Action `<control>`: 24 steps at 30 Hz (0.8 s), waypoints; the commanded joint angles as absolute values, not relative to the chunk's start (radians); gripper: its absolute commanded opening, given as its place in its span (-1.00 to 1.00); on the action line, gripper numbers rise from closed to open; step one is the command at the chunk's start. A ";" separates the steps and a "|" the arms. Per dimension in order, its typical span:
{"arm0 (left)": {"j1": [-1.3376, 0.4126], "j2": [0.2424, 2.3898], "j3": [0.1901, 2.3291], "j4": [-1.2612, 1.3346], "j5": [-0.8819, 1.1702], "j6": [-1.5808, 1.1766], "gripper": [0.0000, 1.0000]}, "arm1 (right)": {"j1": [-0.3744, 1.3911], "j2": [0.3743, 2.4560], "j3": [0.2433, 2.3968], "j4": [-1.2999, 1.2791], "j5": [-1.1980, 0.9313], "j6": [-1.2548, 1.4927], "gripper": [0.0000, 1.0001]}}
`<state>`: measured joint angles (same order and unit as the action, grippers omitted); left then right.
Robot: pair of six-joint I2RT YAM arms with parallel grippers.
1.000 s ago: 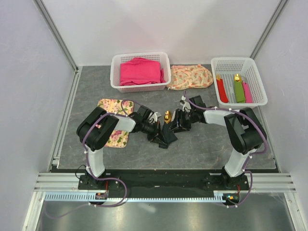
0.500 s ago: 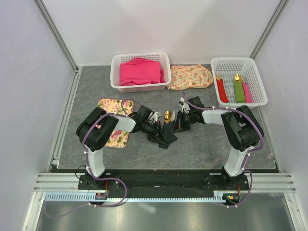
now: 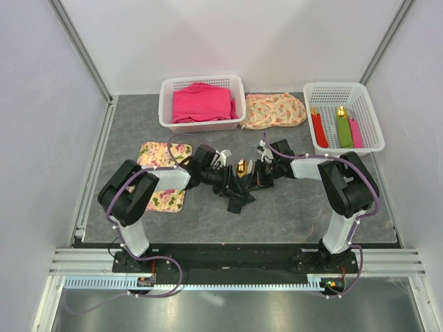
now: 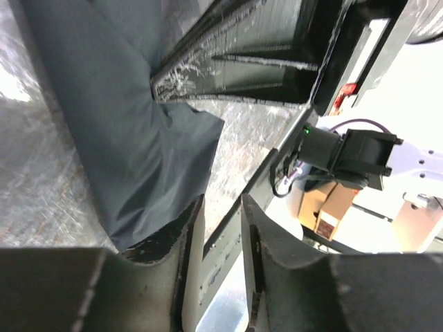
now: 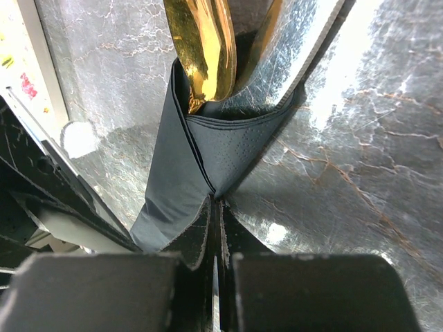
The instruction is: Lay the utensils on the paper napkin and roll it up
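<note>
The black paper napkin (image 3: 239, 196) lies crumpled and partly folded at the table's middle, between my two grippers. Gold utensil heads (image 3: 241, 167) stick out of its far end. In the right wrist view a gold spoon head (image 5: 204, 48) pokes from the napkin's (image 5: 208, 152) folded pocket. My right gripper (image 5: 216, 200) is shut on the napkin's near fold. In the top view it (image 3: 254, 180) reaches in from the right. My left gripper (image 4: 221, 204) is open with an empty gap between its fingers. The napkin (image 4: 131, 131) lies just beside its left finger.
A floral mat (image 3: 163, 153) lies under the left arm. At the back stand a white basket (image 3: 202, 80) holding pink cloth, a floral cloth (image 3: 273, 109), and a second white basket (image 3: 339, 87) with red, green and pink rolls.
My left gripper has opened, let go of the napkin and shifted toward the back. My right gripper shut on the napkin's fold.
</note>
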<state>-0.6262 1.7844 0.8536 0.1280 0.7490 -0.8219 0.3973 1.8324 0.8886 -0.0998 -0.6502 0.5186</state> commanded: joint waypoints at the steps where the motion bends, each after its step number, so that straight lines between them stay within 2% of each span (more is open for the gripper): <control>1: -0.638 1.822 0.902 0.120 0.699 -0.766 -0.30 | 0.403 1.859 0.847 -0.126 -0.580 0.476 -1.00; 8: -0.684 1.907 0.948 0.032 0.678 -0.710 -0.46 | 0.405 1.859 0.845 -0.123 -0.601 0.482 -1.00; 11: -0.686 1.945 0.956 -0.020 0.672 -0.687 -0.62 | 0.402 1.852 0.854 -0.123 -0.620 0.491 -0.72; 12: -0.686 1.951 0.957 -0.041 0.669 -0.684 -0.64 | 0.402 1.847 0.857 -0.124 -0.623 0.492 -0.49; 16: -0.687 1.977 0.988 -0.075 0.667 -0.669 -0.77 | 0.402 1.829 0.876 -0.124 -0.621 0.508 -0.09; 18: -0.687 1.977 0.991 -0.083 0.664 -0.664 -0.78 | 0.400 1.827 0.893 -0.129 -0.612 0.511 -0.02; 24: -0.687 1.976 0.988 -0.089 0.655 -0.663 -0.80 | 0.402 1.845 0.934 -0.137 -0.612 0.514 -0.07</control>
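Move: The rolled napkin's middle lies about 5 cm below the left hand, roughly 1 cm ahead and 1 cm to its right. The gold spoon's bowl pokes out of the roll's far end, some 10 cm ahead of the left hand and 1 cm right; the knife is beside it, 10 cm ahead and 4 cm right. The right hand, already shut on the napkin's right edge, has the roll's middle about 3 cm back and 4 cm to its left, level with it. Down by about 4.5 cm, easing slightly back and to the right, the left hand drops onto the near part of the rolled napkin, its fingers tipping some 10 degrees steeper and closing from about a third open to nearly shut on the cloth. The right hand keeps its pinch at first, then opens to about half, lets go of the napkin's right edge and lifts slightly up and left. ##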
